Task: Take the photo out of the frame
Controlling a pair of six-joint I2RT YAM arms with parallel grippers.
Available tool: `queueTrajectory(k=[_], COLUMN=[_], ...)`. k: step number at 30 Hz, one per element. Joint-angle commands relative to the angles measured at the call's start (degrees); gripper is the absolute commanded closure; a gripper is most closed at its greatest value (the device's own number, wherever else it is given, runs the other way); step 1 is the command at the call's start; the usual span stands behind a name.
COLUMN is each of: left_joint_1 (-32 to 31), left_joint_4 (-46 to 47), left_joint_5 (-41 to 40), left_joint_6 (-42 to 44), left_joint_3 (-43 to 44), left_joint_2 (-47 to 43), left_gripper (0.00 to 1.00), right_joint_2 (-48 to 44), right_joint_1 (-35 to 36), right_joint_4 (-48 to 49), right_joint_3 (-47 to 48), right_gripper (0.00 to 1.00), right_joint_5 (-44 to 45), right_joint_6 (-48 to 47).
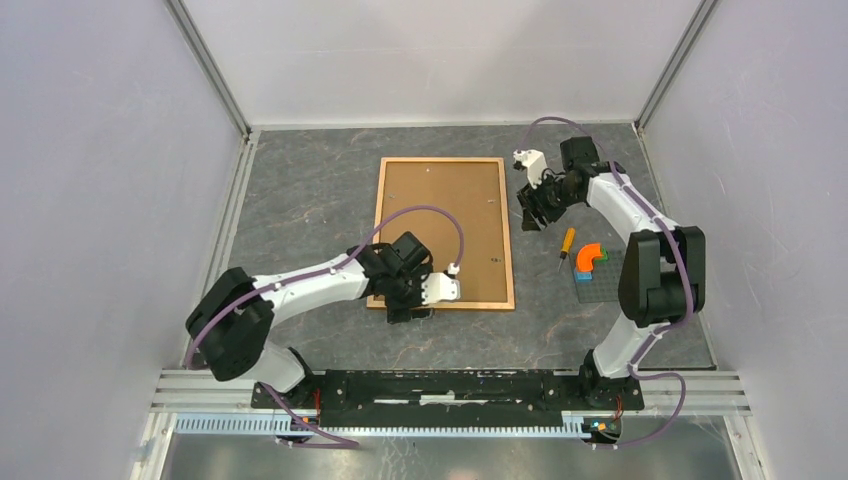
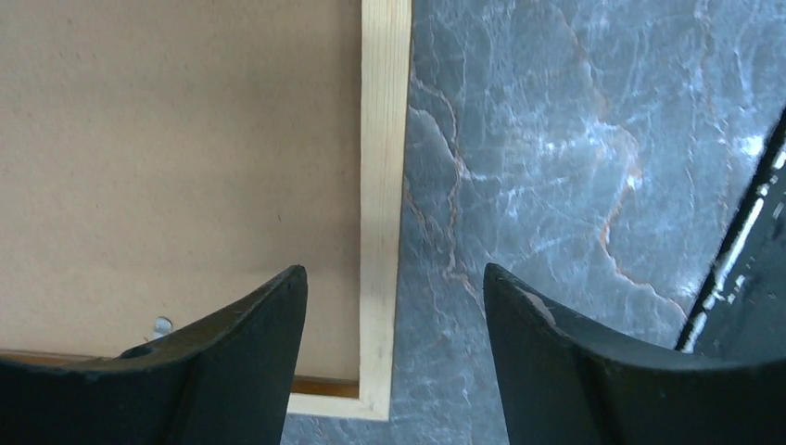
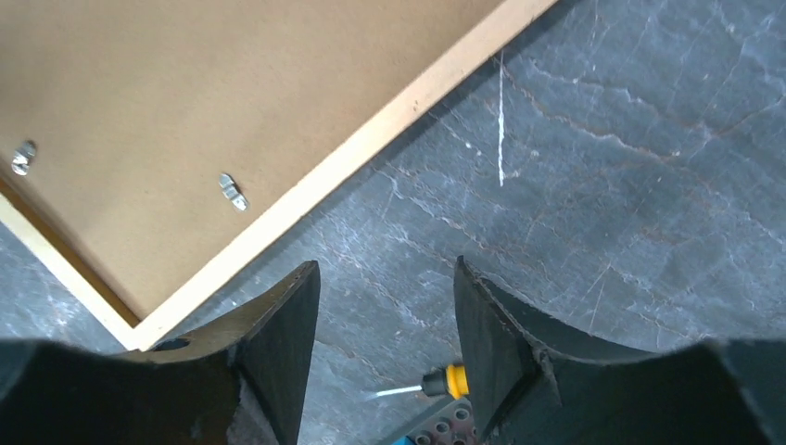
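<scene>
The frame [image 1: 443, 232] lies back up on the table, its brown fibreboard back facing me inside the narrow wooden moulding. The photo is hidden under that back. My left gripper [image 1: 403, 305] hangs over the frame's near-left corner. In the left wrist view it [image 2: 394, 271] is open and empty, with the moulding [image 2: 385, 185] running between its fingers. My right gripper [image 1: 533, 215] hovers above the table just right of the frame's far-right part. In the right wrist view it [image 3: 386, 264] is open and empty, with the frame's edge [image 3: 352, 158] to its left.
Small metal tabs [image 3: 233, 191] hold the back panel in. A yellow-handled screwdriver [image 1: 566, 243] lies right of the frame. Beside it is a grey baseplate [image 1: 598, 285] with an orange brick [image 1: 590, 255]. White walls enclose the table.
</scene>
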Motion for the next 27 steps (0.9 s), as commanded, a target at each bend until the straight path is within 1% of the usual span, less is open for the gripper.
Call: queueTrajectory(k=[1,4,7,10,12,13,16,19,20,21,23,24,26,27], left_joint_1=[-2.9,-3.8,-4.2,-4.7,-4.8,-4.8,-4.8,-4.8,-4.8,-4.7,-4.6,-4.6,-4.5,-4.5], left_joint_4=[6.5,8.8,8.9,9.0,8.8,8.1,4.7,3.2,2.8,2.4,2.1,2.5,4.0,4.6], left_joint_5=[-3.4,-5.6,-7.4,-8.0,-8.4,-8.4,-7.1,-4.6,-4.1,-3.8,-2.6,-1.9,-1.4,-1.4], left_joint_6=[-1.0,-0.4,-0.2,0.2,0.6,0.6,0.2,-0.7,-1.0,-1.5,-2.0,-1.9,-1.6,-1.6], left_joint_3=[0.7,1.2,2.2,2.1,1.9,2.2,4.3,4.8,4.9,5.2,5.1,4.6,3.2,2.6], left_joint_2=[2.9,5.4,8.7,10.2,10.5,10.6,10.1,7.7,6.8,6.2,4.5,3.1,0.6,-0.6], left_gripper=[0.26,0.28,0.33,0.37,0.41,0.46,0.65,0.8,0.89,0.97,0.98,0.98,0.98,0.98], right_joint_2=[-2.6,-2.8,-2.9,-3.2,-3.4,-3.3,-2.7,-2.1,-1.9,-1.6,-0.8,-0.4,0.4,0.9], right_joint_1=[-0.3,-0.9,-1.7,-2.5,-2.9,-3.1,-3.5,-4.3,-4.8,-5.2,-5.2,-6.9,-7.4,-7.5], right_joint_4=[2.4,3.4,5.1,7.4,9.4,10.4,12.3,14.9,16.1,16.8,18.5,19.2,21.2,22.1], right_joint_3=[-1.3,-2.2,-3.9,-6.2,-8.0,-8.8,-10.2,-11.6,-12.2,-12.7,-13.0,-13.2,-13.4,-13.4], right_gripper=[0.39,0.37,0.32,0.28,0.25,0.24,0.23,0.23,0.23,0.19,0.19,0.18,0.12,0.11], right_joint_5=[-5.3,-6.9,-8.8,-10.5,-11.2,-11.5,-12.3,-13.2,-13.7,-14.6,-16.2,-17.1,-18.9,-19.7], right_joint_6=[3.9,6.1,8.9,11.7,14.0,15.1,18.7,22.7,24.3,25.8,28.8,30.1,33.8,35.1])
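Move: The frame's near rail already lies between the left hand's open fingers, its gripping spot about 1 cm ahead, 2 cm right and 2 cm below; the near-left corner is some 6 cm left and 1 cm ahead, the left metal clip about 9 cm ahead and 2 cm left. The right rail lies roughly 5 cm left, 2 cm back and 7 cm below the right hand; the screwdriver lies some 6 cm back and 8 cm right, the orange pipe brick 7 cm back and 13 cm right. The left hand sinks over the near rail while sliding about 2.5 cm to its right and easing forward, then shuts its fingers from well open until they pinch the rail from its inner and outer sides, drawing back slightly and rising about 1 cm with that grip. Empty and clear of the frame, the right hand bobs up briefly, then comes down and back, about 3 cm each, edging left towards the right rail as its fingers spread wider and its wrist swings the fingertips more to the left, with a clockwise turn of some 20 degrees. ##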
